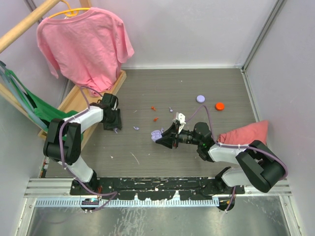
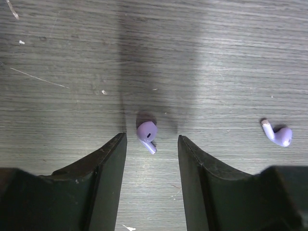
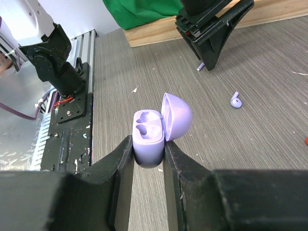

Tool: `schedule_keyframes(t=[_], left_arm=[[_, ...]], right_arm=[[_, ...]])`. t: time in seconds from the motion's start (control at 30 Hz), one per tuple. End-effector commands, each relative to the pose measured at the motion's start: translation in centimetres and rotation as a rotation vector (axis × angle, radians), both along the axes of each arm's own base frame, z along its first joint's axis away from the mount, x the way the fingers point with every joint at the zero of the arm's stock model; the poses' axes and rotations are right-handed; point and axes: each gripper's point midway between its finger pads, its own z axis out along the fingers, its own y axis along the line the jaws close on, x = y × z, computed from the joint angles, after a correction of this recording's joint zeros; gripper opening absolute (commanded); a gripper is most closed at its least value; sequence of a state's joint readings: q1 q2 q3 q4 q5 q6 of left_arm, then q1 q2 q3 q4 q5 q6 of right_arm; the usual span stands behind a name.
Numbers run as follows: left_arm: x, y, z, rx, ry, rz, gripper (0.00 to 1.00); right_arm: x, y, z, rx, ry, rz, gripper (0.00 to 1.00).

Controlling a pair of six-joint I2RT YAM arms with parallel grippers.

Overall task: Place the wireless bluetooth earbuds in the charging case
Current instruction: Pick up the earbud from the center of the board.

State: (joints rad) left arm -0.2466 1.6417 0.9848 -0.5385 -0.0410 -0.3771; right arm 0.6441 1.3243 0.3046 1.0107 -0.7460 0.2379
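The charging case (image 3: 147, 127) is a small lilac box with its lid hinged open and two empty sockets showing. My right gripper (image 3: 148, 144) is shut on its body and holds it well above the table; in the top view the case (image 1: 156, 134) sits at the table's middle. Both earbuds are lilac too. One earbud (image 2: 146, 131) lies on the table just ahead of the gap between my left gripper's (image 2: 151, 136) fingertips, touching neither. That gripper is open and points down at the table. The other earbud (image 2: 278, 135) lies loose to its right, seen also from above (image 1: 135, 128).
A wooden rack (image 1: 74, 101) with a pink shirt (image 1: 83, 42) and green cloth (image 1: 29, 105) stands at the left. A lilac disc (image 1: 201, 98) and an orange disc (image 1: 219, 105) lie at the back right. A pink cloth (image 1: 246, 132) lies right, small orange things mid-table.
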Motion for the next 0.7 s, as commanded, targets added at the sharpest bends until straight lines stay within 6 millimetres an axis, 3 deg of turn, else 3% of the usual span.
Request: schedule_keyframes(t=[0.0,0.43,0.67], left_arm=[[0.9,0.4,0.4,0.030,-0.005,-0.004,0.47],[0.7,0.2,-0.8,0.031,0.053,-0.021,0.28],[-0.1,-0.5,-0.4,-0.001,0.057,-0.033,0.20]], right_arm=[[0.5,0.6,2.4,0.048,-0.076,0.012,0.01],[0.6,0.6,2.2,0.043,-0.070,0.009,0.01],[0.7,0.6,2.1,0.035,-0.068,0.002,0.01]])
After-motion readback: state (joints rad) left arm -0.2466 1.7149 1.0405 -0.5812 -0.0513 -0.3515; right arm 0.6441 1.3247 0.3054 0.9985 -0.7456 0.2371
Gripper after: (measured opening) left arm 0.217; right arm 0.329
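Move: The purple earbud to be picked lies almost directly under the left fingertips, centred between the open fingers and about 2 cm below, its stem pointing back and to the right. Its purple mate is some 9 cm to the right and level with it; an orange piece is about 17 cm right and 5 cm farther out. From the right hand, the earbud to be picked is roughly 19 cm left, 4 cm ahead and 14 cm below. The left hand, fingers pointing steeply down, sinks the last 1 cm or so onto the earbud early on, tipping only a few degrees, then stays low over the same spot. Its fingers close steadily all the while, from about half open to roughly a fifth, until the tips come up against both sides of the earbud's round head, while the right hand stays still and keeps holding the open case. ##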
